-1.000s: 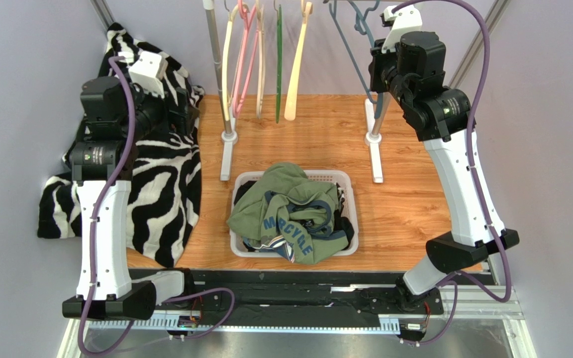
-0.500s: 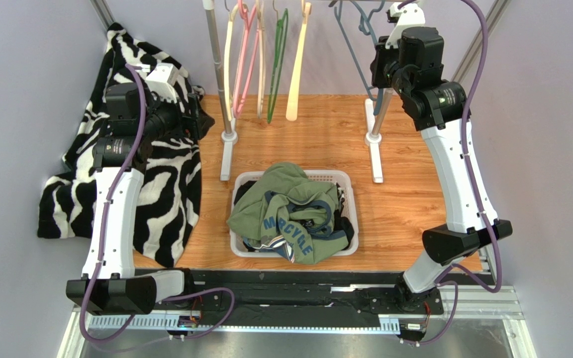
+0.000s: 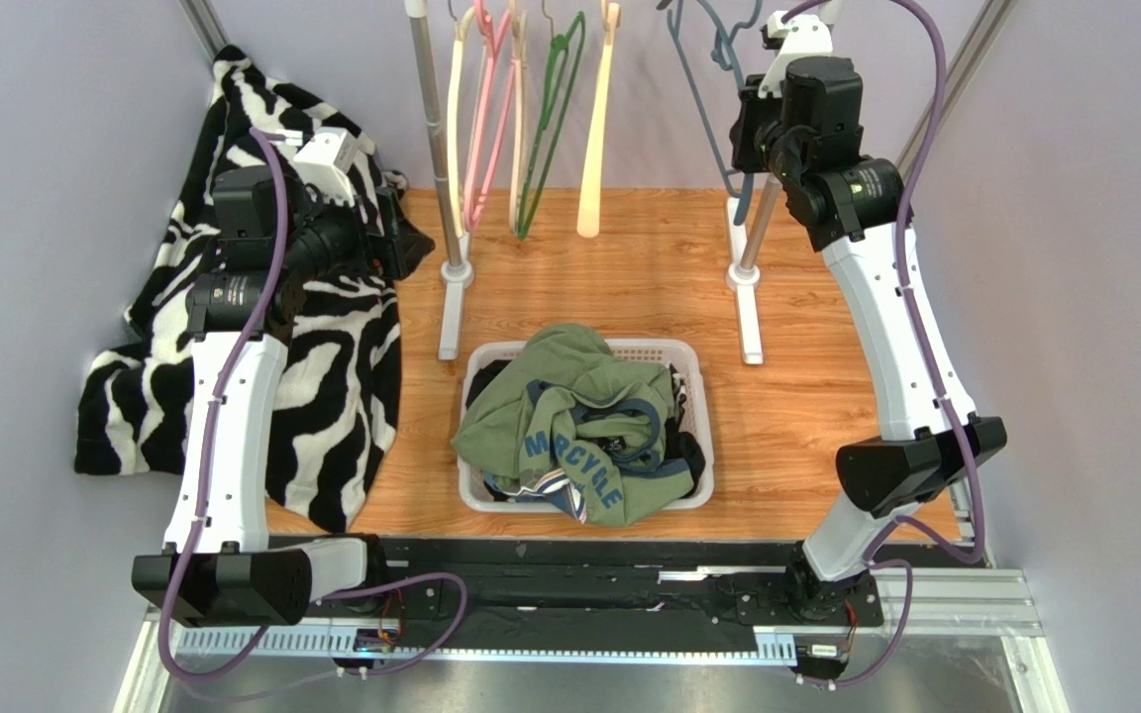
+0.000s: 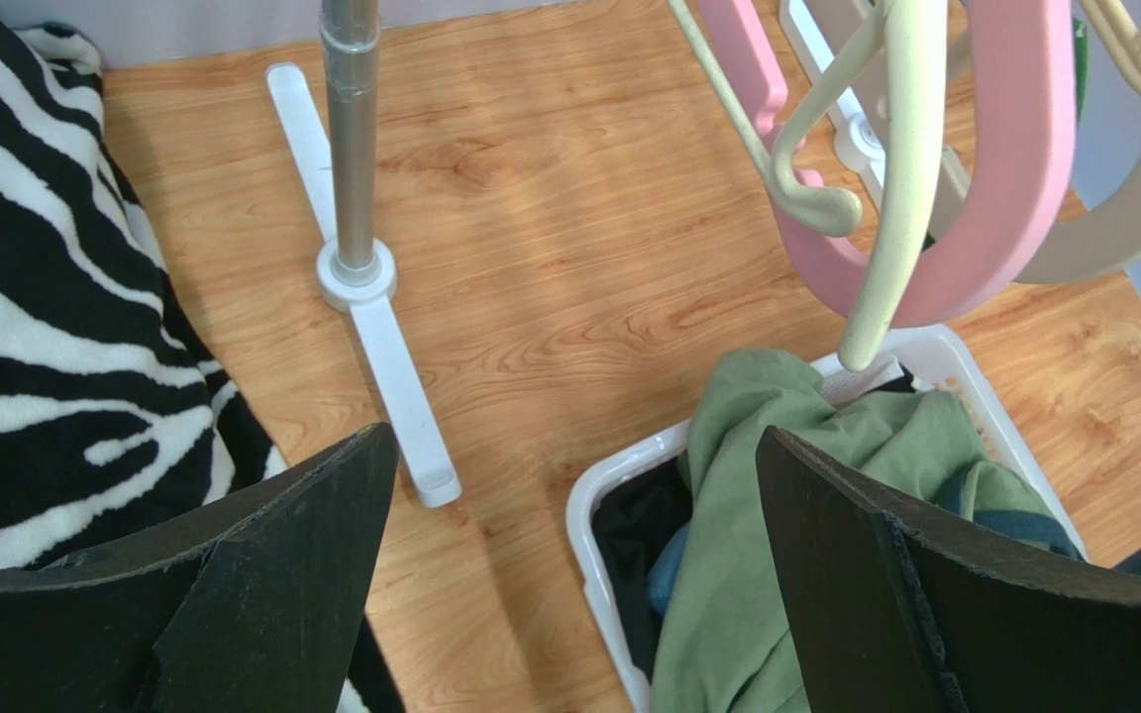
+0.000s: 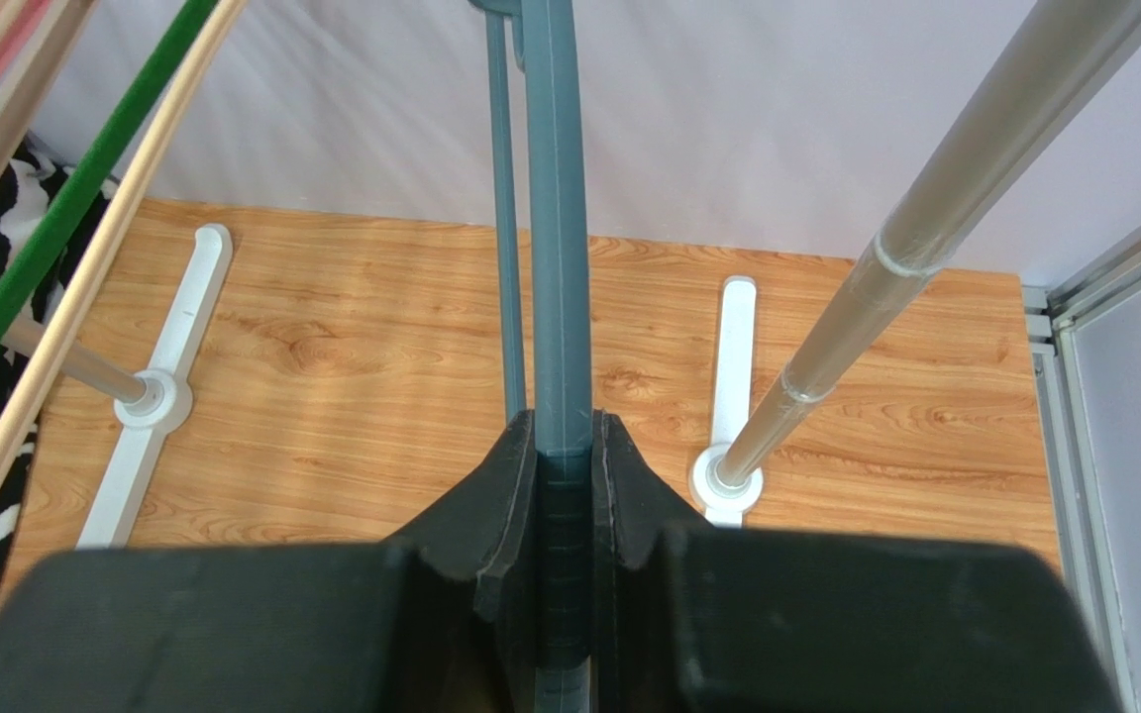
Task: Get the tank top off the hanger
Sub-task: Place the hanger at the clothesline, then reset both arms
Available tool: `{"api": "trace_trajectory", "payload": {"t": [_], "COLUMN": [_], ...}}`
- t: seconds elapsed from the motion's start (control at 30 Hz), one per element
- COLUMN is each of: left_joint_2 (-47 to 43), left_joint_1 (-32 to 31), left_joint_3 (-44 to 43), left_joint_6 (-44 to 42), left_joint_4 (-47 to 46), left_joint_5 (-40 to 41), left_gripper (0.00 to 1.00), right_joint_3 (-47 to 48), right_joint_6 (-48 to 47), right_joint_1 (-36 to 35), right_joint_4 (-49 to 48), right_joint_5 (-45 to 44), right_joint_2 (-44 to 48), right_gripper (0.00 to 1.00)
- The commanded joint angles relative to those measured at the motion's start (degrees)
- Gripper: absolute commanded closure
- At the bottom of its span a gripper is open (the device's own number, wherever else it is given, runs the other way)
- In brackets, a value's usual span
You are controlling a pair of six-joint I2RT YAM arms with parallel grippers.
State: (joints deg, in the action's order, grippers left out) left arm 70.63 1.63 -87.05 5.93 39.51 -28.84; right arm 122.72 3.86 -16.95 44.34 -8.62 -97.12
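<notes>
A black-and-white zebra-striped tank top (image 3: 309, 386) lies spread over the table's left side, off any hanger, and its edge shows in the left wrist view (image 4: 26, 342). My left gripper (image 3: 388, 230) hovers by its far right edge, jaws wide open and empty (image 4: 574, 446). A bare dark teal hanger (image 3: 711, 89) hangs at the rack's right end. My right gripper (image 3: 752, 131) is shut on it. In the right wrist view the hanger's arm (image 5: 554, 223) runs straight up from between the clamped fingers (image 5: 565, 434).
A white basket (image 3: 693, 361) heaped with a green garment (image 3: 577, 424) sits mid-table. The rack's posts (image 3: 431, 134) (image 3: 748, 260) stand on white feet at the back. Pink, cream and green hangers (image 3: 539, 141) dangle between them, close to my left gripper (image 4: 904, 178).
My left arm has swung right and down, then stopped. My right gripper has shifted slightly back and left with the teal hanger. The green hanger is swinging.
</notes>
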Motion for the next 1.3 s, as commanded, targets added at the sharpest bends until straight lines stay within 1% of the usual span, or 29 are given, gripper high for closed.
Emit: {"api": "trace_trajectory", "payload": {"t": [0.0,0.1,0.23,0.27,0.33,0.37,0.43,0.6,0.7,0.73,0.8,0.9,0.93,1.0,1.03,1.07,1.1,1.13,1.2,1.27], "left_joint_2": [-0.84,-1.63,-1.55,-1.46,-1.20,-0.76,-0.41,-0.41,-0.49,-0.32,-0.06,0.38,0.65,1.52,1.88,2.40,2.41,2.23,1.71,1.35], "left_joint_1": [0.22,0.30,0.22,0.13,-0.13,-0.22,-0.40,-0.57,-0.66,-0.66,-0.66,-0.66,-0.66,-1.27,-1.45,-1.45,-4.15,-4.87,-6.72,-7.08], "left_joint_3": [-0.67,-0.84,-2.07,-2.42,-2.69,-3.13,-3.48,-3.83,-4.10,-4.27,-4.80,-5.59,-5.85,-6.73,-7.00,-7.35,-7.35,-7.18,-6.65,-6.56], "left_joint_6": [-0.04,-0.40,-0.92,-1.01,-1.19,-1.45,-1.71,-1.45,-1.01,-0.75,-0.49,-0.40,-0.31,-0.13,-0.13,-0.31,-1.01,-1.36,-2.68,-3.12], "left_joint_4": [-0.22,0.22,1.27,1.45,1.89,2.24,3.03,2.77,2.51,2.59,2.68,2.68,2.77,2.77,2.77,3.20,3.30,3.47,4.00,4.70], "left_joint_5": [-2.18,-2.62,-3.50,-3.50,-3.24,-3.15,-3.06,-2.54,-3.06,-3.24,-3.59,-3.85,-3.94,-4.12,-4.21,-3.86,-3.51,-3.16,-2.02,-2.88], "left_gripper": [0.01,0.01,0.01,0.01,0.01,0.01,0.01,0.01,0.01,0.01,0.01,0.01,0.01,0.01,0.01,0.01,0.01,0.01,0.01,0.01], "right_joint_3": [-6.95,-12.04,-15.22,-15.83,-17.85,-18.56,-20.58,-23.22,-24.36,-24.63,-24.89,-23.67,-22.97,-22.17,-22.34,-22.87,-24.70,-26.02,-30.93,-33.93], "right_joint_6": [1.24,1.15,1.24,1.24,1.15,1.15,0.71,0.36,0.36,0.80,0.98,0.98,1.06,1.41,1.68,1.59,1.59,1.42,0.80,-0.94], "right_joint_1": [0.25,0.25,0.25,0.34,0.25,0.25,0.34,0.25,0.25,0.25,0.25,0.16,0.16,-0.01,-0.19,-0.10,-0.45,-0.71,-2.03,-3.35], "right_joint_4": [-1.79,-3.99,-4.70,-4.96,-5.57,-5.84,-6.63,-6.81,-6.72,-6.55,-6.63,-6.11,-5.06,-4.09,-3.65,-3.56,-3.47,-3.64,-4.69,-4.96], "right_joint_5": [0.98,1.06,0.80,0.89,0.71,0.10,-0.16,-1.22,-1.57,-1.75,-1.49,-1.48,-1.48,-1.13,-0.70,0.00,0.36,0.80,1.94,3.61], "right_joint_2": [2.10,4.73,7.64,8.26,10.36,11.16,13.44,17.14,19.24,19.77,21.52,23.46,23.99,25.22,27.23,28.29,29.87,32.84,36.55,41.38], "right_gripper": [1.00,1.00,1.00,0.94,0.88,0.82,0.75,0.73,0.68,0.61,0.58,0.49,0.42,0.36,0.33,0.31,0.29,0.27,0.24,0.25]}}
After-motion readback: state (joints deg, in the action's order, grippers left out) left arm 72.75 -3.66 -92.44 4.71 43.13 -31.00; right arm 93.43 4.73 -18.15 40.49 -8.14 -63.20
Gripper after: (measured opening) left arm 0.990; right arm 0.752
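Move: The right hand holds the near end of the bare blue hanger; the spot on the clothesline's bar where it goes lies about 14 cm ahead and 10 cm above, nearly straight in line. The rack's right post stands some 8 cm to the right and 14 cm ahead; the pale wooden hanger is centred about 17 cm left and 13 cm ahead, slightly higher. From the empty left hand, that spot is roughly 26 cm ahead, 40 cm right and 14 cm up. The right hand first settles the blue hanger about 1 cm down at the bar, then starts drawing back and opens its fingers wide to let go of the near end, dipping some 4 cm on the way before it rises again and tips slightly up, ending about 13 cm back from the bar and a little to the right. Meanwhile the open left hand touches nothing and late on shifts about 3 cm right, towards the rack's left side. ##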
